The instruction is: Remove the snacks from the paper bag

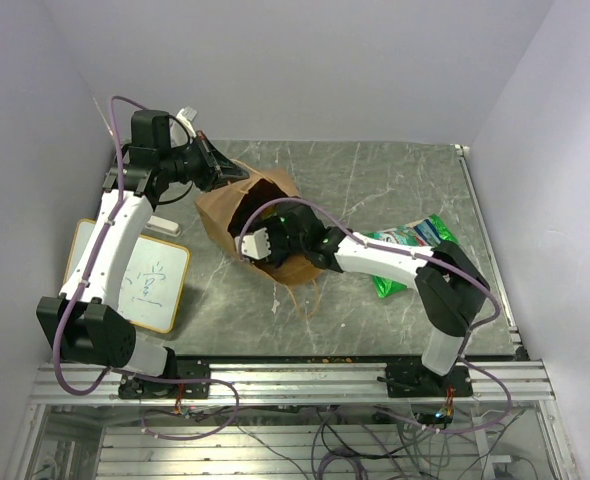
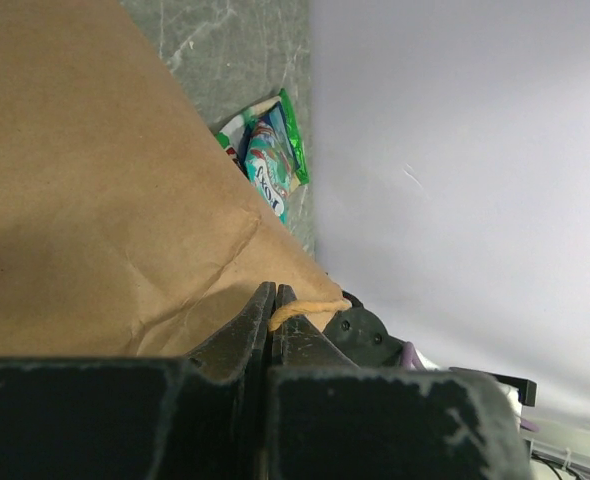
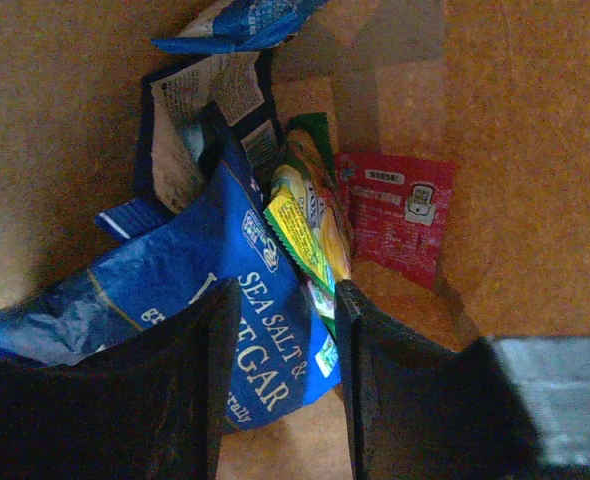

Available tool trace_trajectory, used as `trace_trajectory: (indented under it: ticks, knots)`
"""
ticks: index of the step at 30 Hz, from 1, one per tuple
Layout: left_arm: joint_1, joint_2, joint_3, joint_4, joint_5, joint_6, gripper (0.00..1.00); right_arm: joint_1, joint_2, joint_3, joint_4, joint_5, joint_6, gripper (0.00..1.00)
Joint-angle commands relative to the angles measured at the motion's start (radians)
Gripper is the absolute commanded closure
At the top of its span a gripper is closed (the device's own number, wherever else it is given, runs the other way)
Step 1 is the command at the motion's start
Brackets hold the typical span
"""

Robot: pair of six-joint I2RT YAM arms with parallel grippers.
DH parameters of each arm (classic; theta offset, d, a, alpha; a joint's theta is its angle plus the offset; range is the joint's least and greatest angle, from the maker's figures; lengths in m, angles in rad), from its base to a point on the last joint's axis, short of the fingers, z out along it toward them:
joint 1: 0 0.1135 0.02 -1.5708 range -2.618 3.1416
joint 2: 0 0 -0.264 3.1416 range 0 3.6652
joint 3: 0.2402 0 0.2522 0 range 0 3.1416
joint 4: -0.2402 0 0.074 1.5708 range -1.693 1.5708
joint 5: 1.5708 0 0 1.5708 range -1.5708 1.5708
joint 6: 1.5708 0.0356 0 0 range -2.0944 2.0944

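Observation:
The brown paper bag (image 1: 225,215) lies on the table, mouth towards the right arm. My left gripper (image 1: 233,171) is shut on the bag's string handle (image 2: 303,307) at the far top edge, holding it up; the bag's side (image 2: 95,190) fills the left part of the left wrist view. My right gripper (image 1: 252,245) reaches into the bag mouth. Its jaws (image 3: 287,290) stand open astride a blue sea-salt-and-vinegar packet (image 3: 260,330). Beside that lie a yellow-green packet (image 3: 310,220), a small red packet (image 3: 395,215) and more blue packets (image 3: 235,25). A green-white packet (image 1: 407,250) lies outside on the table.
A small whiteboard (image 1: 145,280) with writing lies at the left under the left arm. Walls close in the table at the back and both sides. A metal rail (image 1: 295,380) runs along the near edge. A loose string handle (image 1: 297,300) trails in front of the bag.

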Motion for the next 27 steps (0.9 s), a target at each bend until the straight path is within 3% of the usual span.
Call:
trace_trajectory:
  ticks: [1,11,21,27]
  knots:
    - [0.004,-0.030,0.019,0.021,0.037,0.014,0.93,-0.025,0.027,0.057,0.029,-0.011,0.031,0.58]
    - [0.004,0.025,0.124,-0.105,0.072,0.125,0.93,-0.046,0.129,0.131,0.003,-0.106,0.049,0.57]
    - [-0.011,0.042,0.138,-0.091,0.076,0.116,0.93,-0.059,0.233,0.208,0.017,-0.110,0.026,0.51]
    - [-0.010,0.024,0.111,-0.086,0.059,0.114,0.93,-0.064,0.283,0.252,0.034,-0.106,0.000,0.60]
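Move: I aim my right hand at the yellow-green snack packet inside the paper bag, some 4 cm ahead, 6 cm left and 4 cm below it. The blue sea salt bag is nearer, about 1 cm back, 2 cm left and 5 cm down. The red packet lies roughly 6 cm ahead, 10 cm left and 3 cm down. From my left hand, the yellow-green packet is about level ahead, 3 cm right and some 23 cm down. I push my right hand about 6 cm deeper into the paper bag, past the blue sea salt bag: first forward, then left and down, then forward-left again, bringing the half-open fingers either side of the yellow-green packet without closing. My left hand keeps its pinch on the bag's handle and lifts it a centimetre or two. ##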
